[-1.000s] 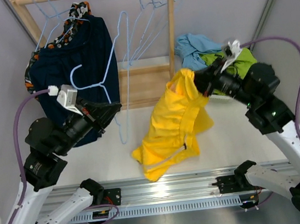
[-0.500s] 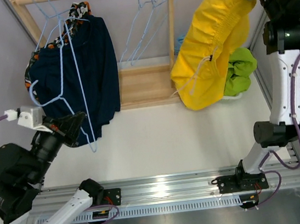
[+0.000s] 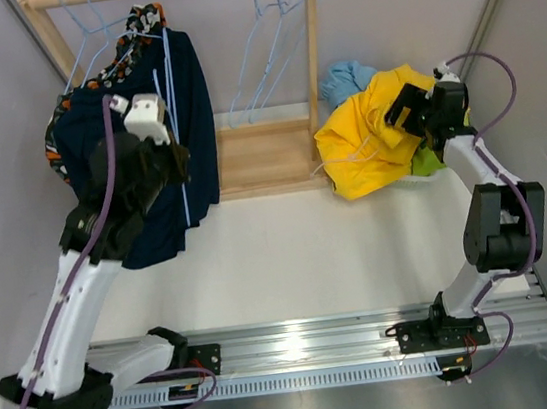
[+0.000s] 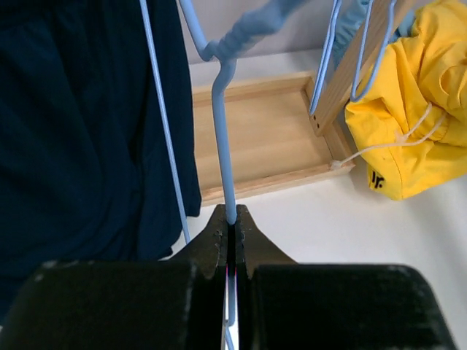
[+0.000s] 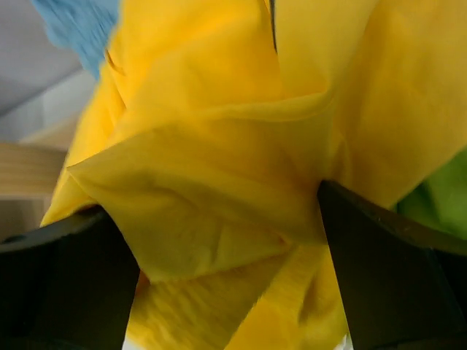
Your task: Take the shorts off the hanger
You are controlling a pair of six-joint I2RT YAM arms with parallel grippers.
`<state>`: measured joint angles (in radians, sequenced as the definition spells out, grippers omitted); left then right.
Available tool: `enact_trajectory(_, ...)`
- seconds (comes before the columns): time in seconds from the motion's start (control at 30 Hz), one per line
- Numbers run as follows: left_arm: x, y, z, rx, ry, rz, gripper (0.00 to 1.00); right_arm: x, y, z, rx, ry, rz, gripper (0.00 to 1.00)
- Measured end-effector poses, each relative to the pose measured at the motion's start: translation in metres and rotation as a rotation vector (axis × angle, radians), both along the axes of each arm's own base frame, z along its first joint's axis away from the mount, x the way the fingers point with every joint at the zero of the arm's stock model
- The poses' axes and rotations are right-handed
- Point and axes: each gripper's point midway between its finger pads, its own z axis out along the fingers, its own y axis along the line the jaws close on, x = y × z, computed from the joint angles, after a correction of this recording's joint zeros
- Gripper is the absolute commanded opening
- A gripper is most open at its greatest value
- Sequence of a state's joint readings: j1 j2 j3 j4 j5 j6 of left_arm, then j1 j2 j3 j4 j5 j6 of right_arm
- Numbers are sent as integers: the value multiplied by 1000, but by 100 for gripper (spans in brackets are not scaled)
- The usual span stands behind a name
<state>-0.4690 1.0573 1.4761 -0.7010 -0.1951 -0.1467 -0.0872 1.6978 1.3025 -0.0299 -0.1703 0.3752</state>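
Observation:
My left gripper [image 4: 230,219] is shut on the wire of an empty light blue hanger [image 4: 222,146]. It holds the hanger up in front of the dark navy shorts [image 3: 189,84], which hang on the rack. The camouflage shorts [image 3: 143,20] hang behind them. The yellow shorts [image 3: 366,142] lie crumpled at the right, on the light blue shorts [image 3: 341,80] and the lime green shorts [image 3: 433,159]. My right gripper [image 3: 405,112] is open over the yellow shorts [image 5: 219,146], its fingers [image 5: 394,270] wide apart with yellow fabric between them.
The wooden rack [image 3: 313,48] stands at the back, with its tray base [image 3: 267,155] on the table. Several empty light blue hangers [image 3: 270,23] hang from its rail. Grey walls close in on the left and right sides.
My right arm swung the yellow shorts up high, then set them down on the pile at the right and opened. My left arm lifted the empty hanger up towards the rack.

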Motion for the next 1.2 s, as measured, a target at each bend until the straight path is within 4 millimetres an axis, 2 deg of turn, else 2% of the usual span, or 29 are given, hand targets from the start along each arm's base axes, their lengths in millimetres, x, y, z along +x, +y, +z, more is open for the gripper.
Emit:
enact_trajectory(0.07, 22, -5, -1, 1, 24, -7, 0, -21, 5, -11, 41, 23, -20, 99)
enact_trajectory(0.13, 44, -12, 4, 4, 39, -28, 0, -39, 10, -6, 57, 3, -26, 99)
enact_trajectory(0.23, 73, -27, 28, -9, 21, -74, 0, -74, 29, 21, 73, -73, 2, 99)
enact_trajectory(0.37, 106, -54, 72, -51, -51, -166, 0, -122, 52, 61, 99, -213, 55, 100)
enact_trajectory(0.43, 118, -65, 86, -68, -76, -203, 0, -140, 61, 71, 108, -260, 81, 100)
enact_trajectory(0.5, 130, -76, 93, -87, -84, -235, 0, -153, 70, 74, 111, -278, 107, 100)
enact_trajectory(0.57, 144, -87, 91, -110, -80, -261, 0, -162, 78, 73, 114, -282, 131, 99)
enact_trajectory(0.83, 199, -115, 43, -206, 16, -301, 1, -175, 79, 68, 92, -277, 146, 99)
enact_trajectory(0.93, 217, -120, 44, -251, -10, -298, 0, -181, 79, 57, 89, -262, 152, 100)
enact_trajectory(1.03, 226, -120, 43, -288, -10, -290, 1, -185, 81, 44, 90, -234, 162, 99)
enact_trajectory(1.1, 227, -119, 42, -297, -5, -289, 11, -187, 83, 39, 90, -218, 168, 100)
enact_trajectory(1.13, 227, -119, 42, -298, -5, -291, 24, -188, 84, 38, 91, -216, 173, 100)
enact_trajectory(1.2, 225, -118, 43, -296, -8, -292, 42, -188, 87, 39, 91, -217, 180, 99)
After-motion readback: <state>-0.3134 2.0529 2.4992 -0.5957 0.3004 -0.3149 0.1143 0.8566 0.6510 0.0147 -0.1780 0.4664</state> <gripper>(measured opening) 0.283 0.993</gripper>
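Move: Some 26 cm ahead of the left hand, 12 cm to its right and 20 cm higher is the free stretch of the rack bar for the empty hanger it holds. The navy shorts hang about 12 cm ahead, 9 cm left and 7 cm lower; the empty hangers hang 24 cm ahead, 19 cm right. From the open right hand, the navy shorts are about 10 cm back and 52 cm left, the yellow shorts just below, 3 cm left. Carrying the empty hanger forward past the navy shorts, the left hand travels about 22 cm out and 12 cm right, arching up some 9 cm and sinking half of that to set the hook over the bar; it turns clockwise, its left side dipping, then starts opening around the wire. Meanwhile the right hand, already open, comes free of the yellow shorts, backing off about 19 cm, and also going left and slightly up, its fingers tilting up. ##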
